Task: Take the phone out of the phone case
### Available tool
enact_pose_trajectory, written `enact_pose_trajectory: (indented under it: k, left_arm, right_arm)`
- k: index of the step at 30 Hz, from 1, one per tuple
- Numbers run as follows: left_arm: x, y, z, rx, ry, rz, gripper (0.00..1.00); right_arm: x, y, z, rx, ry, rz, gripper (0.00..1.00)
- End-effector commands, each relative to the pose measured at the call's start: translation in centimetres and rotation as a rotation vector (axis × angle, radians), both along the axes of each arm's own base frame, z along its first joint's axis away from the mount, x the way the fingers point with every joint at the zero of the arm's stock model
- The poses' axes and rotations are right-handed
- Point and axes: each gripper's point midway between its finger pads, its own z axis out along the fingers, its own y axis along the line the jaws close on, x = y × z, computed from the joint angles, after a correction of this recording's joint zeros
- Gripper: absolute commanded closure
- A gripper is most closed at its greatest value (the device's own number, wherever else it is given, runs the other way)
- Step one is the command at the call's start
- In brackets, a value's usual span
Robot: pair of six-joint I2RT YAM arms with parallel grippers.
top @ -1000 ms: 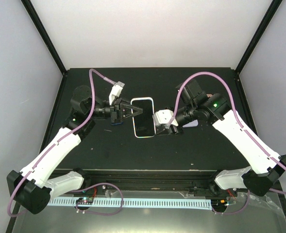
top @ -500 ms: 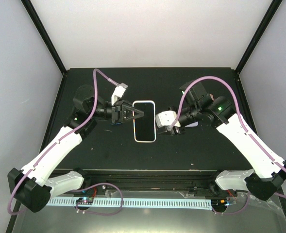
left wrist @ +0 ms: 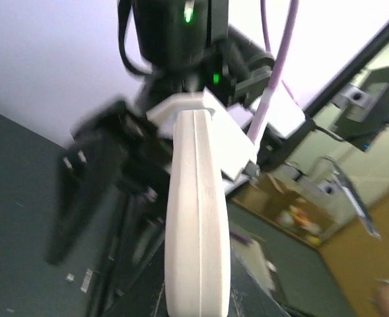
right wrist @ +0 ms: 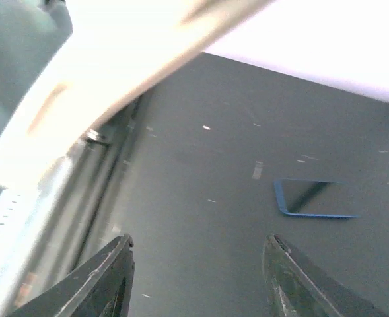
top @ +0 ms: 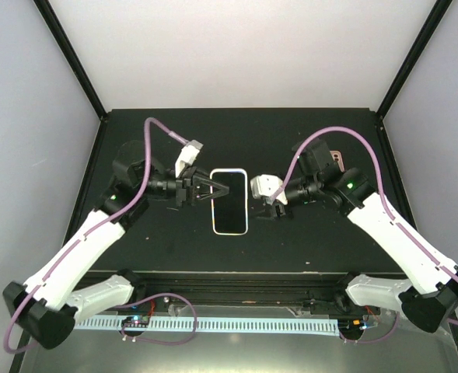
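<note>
The phone [top: 230, 206], dark screen up, sits in its white phone case [top: 214, 214] at the middle of the black table. My left gripper [top: 222, 189] reaches in from the left and is shut on the case's upper left edge. In the left wrist view the case's white side [left wrist: 197, 218] runs up between the jaws, and the fingers themselves are partly hidden. My right gripper [top: 269, 208] hangs just right of the phone, apart from it, jaws open [right wrist: 199, 244] with nothing between them. The blurred white case [right wrist: 115, 59] crosses the top left of the right wrist view.
A flat blue-rimmed slab [right wrist: 316, 198] lies on the table [top: 306, 241] beyond the right fingers. A pinkish object [top: 336, 158] shows behind the right arm at the back right. Black frame posts [top: 73, 62] stand at the table's back corners.
The right gripper has let go of the phone's right edge, opened and backed off to the right. The phone has straightened and the left gripper still holds the case.
</note>
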Motion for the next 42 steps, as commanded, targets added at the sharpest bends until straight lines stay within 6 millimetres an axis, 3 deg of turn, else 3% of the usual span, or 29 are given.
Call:
enact_pose_trajectory:
  k: [1,6,21,42]
  left_arm:
    - [0.2,2.3,4.4,-0.097,-0.306,0.259,0.98]
    - [0.7,3.4,3.5,-0.128,-0.344,0.362,0.98]
    - [0.2,2.5,2.1,-0.143,-0.267,0.261,0.98]
    - [-1.5,2.1,2.7,-0.135,-0.241,0.129,0.98]
  right_arm:
    - [-4.0,0.2,0.6,0.11,0.299,0.066,0.46]
    - [-5.2,0.0,0.8,0.135,0.397,0.074,0.46]
    - [-5.4,0.5,2.0,0.141,0.455,0.112,0.67]
    - [-5.2,0.7,0.0,0.059,0.387,0.157,0.84]
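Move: The left gripper still pinches the cream-cased phone by its left edge: the middle lies some 2 cm right, 2 cm back and 2 cm below this hand. From the right gripper the middle is about 6 cm left, level fore and aft, and 5 cm up; its near right corner is roughly 6 cm back and 2 cm left. On the table, 30 cm below the right gripper, a blue-edged phone lies about 20 cm ahead and 22 cm left, a purple case about 22 cm ahead and 17 cm right. Draw the right gripper back about 5 cm to the near right corner of the case, rolling it some 25 degrees so its forward side tips down, and narrow its half-open fingers around that corner. Keep the left grip shut on the phone: swing it left and up about 3 cm, turning counter-clockwise, then lower it to finish slightly left of its start. ##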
